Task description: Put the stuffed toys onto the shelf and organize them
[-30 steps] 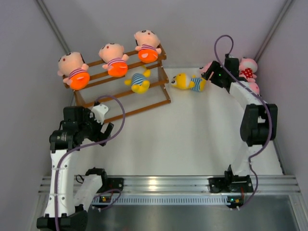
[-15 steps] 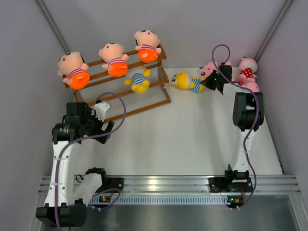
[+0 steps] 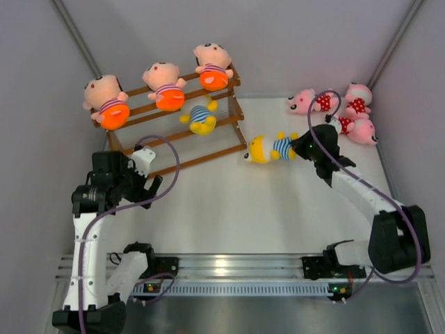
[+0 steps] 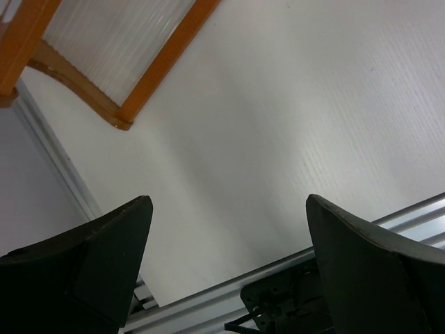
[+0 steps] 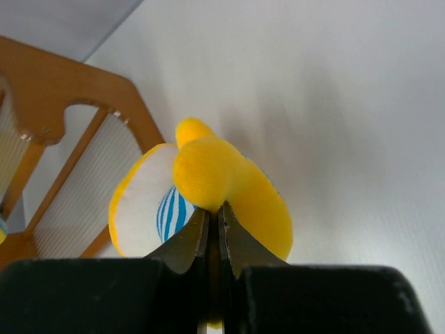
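Note:
The brown wooden shelf (image 3: 222,129) stands at the back left. Three peach-faced stuffed toys in orange shorts (image 3: 165,87) sit along its top tier, and a yellow one in a blue-striped shirt (image 3: 201,118) lies on the middle tier. My right gripper (image 3: 300,147) is shut on a leg of another yellow striped toy (image 3: 270,148), just right of the shelf's end. In the right wrist view the gripper (image 5: 215,209) pinches yellow plush (image 5: 229,181), with the shelf (image 5: 55,90) behind on the left. My left gripper (image 3: 149,188) stands open and holds nothing, in front of the shelf (image 4: 160,62).
Three pink toys in red polka-dot dresses (image 3: 357,97) lie in the back right corner, behind my right arm. White side walls close in the table left and right. An aluminium rail (image 3: 236,268) runs along the near edge.
My right gripper has shut on the yellow toy and drawn it forward and left, away from the pink toys. The left arm has barely shifted.

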Tool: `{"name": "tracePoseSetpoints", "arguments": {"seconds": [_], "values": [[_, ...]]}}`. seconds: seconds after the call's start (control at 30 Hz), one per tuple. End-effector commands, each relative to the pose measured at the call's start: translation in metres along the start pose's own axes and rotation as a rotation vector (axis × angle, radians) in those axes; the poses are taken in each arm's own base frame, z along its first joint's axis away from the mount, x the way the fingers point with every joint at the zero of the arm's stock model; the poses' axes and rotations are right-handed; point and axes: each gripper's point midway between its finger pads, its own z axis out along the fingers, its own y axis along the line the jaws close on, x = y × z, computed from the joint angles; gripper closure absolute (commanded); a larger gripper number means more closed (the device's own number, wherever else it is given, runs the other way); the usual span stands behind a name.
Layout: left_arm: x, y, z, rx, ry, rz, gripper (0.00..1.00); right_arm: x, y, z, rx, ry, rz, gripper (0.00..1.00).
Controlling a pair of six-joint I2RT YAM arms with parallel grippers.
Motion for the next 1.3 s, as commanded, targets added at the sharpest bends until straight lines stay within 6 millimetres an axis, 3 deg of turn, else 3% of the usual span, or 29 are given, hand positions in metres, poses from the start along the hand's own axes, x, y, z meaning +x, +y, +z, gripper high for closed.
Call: {"name": "tracePoseSetpoints", "arguments": {"seconds": [0.0,0.03,0.1,0.2,0.23,0.3,0.33,0.4,0.43,0.47,0.5,0.53,0.57,0.6,0.63,0.67,0.7,0.77,0.8,0.87,0.9,0.97,1.03,1.07,1.1,1.17,1.2,1.27], "values": [[0.007,0.019,-0.01,-0.135,0.019,-0.011,0.02,-0.008,0.012,-0.041,0.043,-0.125,0.003,1.0],[0.006,0.026,-0.01,-0.177,0.014,-0.018,0.02,-0.002,0.032,-0.057,-0.006,-0.126,-0.014,1.0],[0.014,0.035,-0.013,-0.252,0.028,-0.032,0.02,0.007,0.045,-0.072,-0.039,-0.122,-0.001,1.0],[0.021,0.051,-0.022,-0.378,0.041,-0.087,0.02,0.011,0.081,-0.105,-0.154,-0.165,0.063,1.0],[0.022,0.053,-0.024,-0.396,0.043,-0.101,0.02,0.023,0.097,-0.114,-0.194,-0.143,0.064,1.0],[0.02,0.057,-0.031,-0.433,0.027,-0.13,0.02,0.017,0.116,-0.127,-0.22,-0.185,0.107,1.0],[0.02,0.059,-0.036,-0.456,0.023,-0.139,0.02,0.031,0.136,-0.138,-0.271,-0.165,0.108,1.0],[0.017,0.06,-0.046,-0.481,-0.009,-0.146,0.02,0.038,0.16,-0.145,-0.293,-0.191,0.149,1.0],[0.016,0.061,-0.049,-0.492,-0.018,-0.14,0.02,0.057,0.18,-0.157,-0.339,-0.155,0.148,1.0],[0.015,0.061,-0.053,-0.5,-0.028,-0.13,0.02,0.056,0.201,-0.166,-0.372,-0.158,0.181,1.0],[0.016,0.062,-0.057,-0.513,-0.028,-0.119,0.02,0.078,0.214,-0.164,-0.363,-0.138,0.177,1.0],[0.014,0.066,-0.065,-0.544,-0.033,-0.116,0.02,0.086,0.225,-0.167,-0.366,-0.137,0.183,1.0],[0.013,0.069,-0.071,-0.565,-0.034,-0.113,0.02,0.082,0.249,-0.176,-0.394,-0.148,0.219,1.0],[0.012,0.07,-0.075,-0.58,-0.037,-0.107,0.02,0.096,0.255,-0.166,-0.361,-0.168,0.207,1.0],[0.006,0.072,-0.086,-0.601,-0.065,-0.106,0.02,0.107,0.266,-0.173,-0.371,-0.164,0.214,1.0],[0.003,0.073,-0.091,-0.613,-0.079,-0.108,0.02,0.1,0.29,-0.182,-0.415,-0.184,0.282,1.0],[0.0,0.072,-0.097,-0.615,-0.096,-0.117,0.02,0.115,0.296,-0.175,-0.405,-0.201,0.287,1.0],[-0.011,0.069,-0.109,-0.61,-0.151,-0.115,0.02,0.116,0.321,-0.178,-0.442,-0.207,0.351,1.0],[-0.013,0.068,-0.112,-0.61,-0.162,-0.122,0.02,0.134,0.325,-0.163,-0.42,-0.195,0.363,1.0],[-0.018,0.065,-0.114,-0.593,-0.179,-0.107,0.02,0.13,0.349,-0.162,-0.432,-0.207,0.408,1.0],[-0.02,0.066,-0.119,-0.609,-0.188,-0.107,0.02,0.147,0.347,-0.144,-0.389,-0.22,0.374,1.0],[-0.022,0.067,-0.122,-0.618,-0.196,-0.102,0.02,0.148,0.364,-0.14,-0.381,-0.219,0.414,1.0],[-0.028,0.068,-0.129,-0.625,-0.217,-0.099,0.02,0.174,0.361,-0.116,-0.326,-0.218,0.388,1.0],[-0.03,0.068,-0.131,-0.625,-0.224,-0.097,0.02,0.169,0.374,-0.117,-0.339,-0.217,0.43,1.0],[-0.033,0.068,-0.134,-0.626,-0.235,-0.1,0.02,0.185,0.373,-0.103,-0.321,-0.212,0.439,1.0],[-0.038,0.068,-0.139,-0.629,-0.251,-0.095,0.02,0.187,0.385,-0.097,-0.326,-0.203,0.483,1.0],[-0.04,0.069,-0.141,-0.635,-0.255,-0.092,0.02,0.199,0.384,-0.084,-0.312,-0.198,0.497,1.0],[-0.041,0.071,-0.144,-0.65,-0.252,-0.08,0.02,0.205,0.387,-0.071,-0.3,-0.205,0.554,1.0]]}}
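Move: The free left stretch of the shelf's lower tier, where the right hand takes its striped yellow toy, lies roughly 46 cm to that hand's left, 3 cm farther out and a few cm above. The seated yellow toy is about 30 cm left, 8 cm ahead and 4 cm up; the middle doll on the top tier is some 39 cm left, 6 cm ahead and 20 cm up. From the left hand, the free stretch is about 22 cm ahead, 3 cm left and 3 cm below. Sweeping about 40 cm left towards the shelf, the right hand keeps the yellow toy pinched by its foot end; it first draws back about 15 cm while rising as much, then comes forward again and dips slightly, rolling its left side up some 25 degrees as the fingers tip up. The open, empty left hand swings left, then rises about 13 cm, turning counter-clockwise and levelling its fingers. ##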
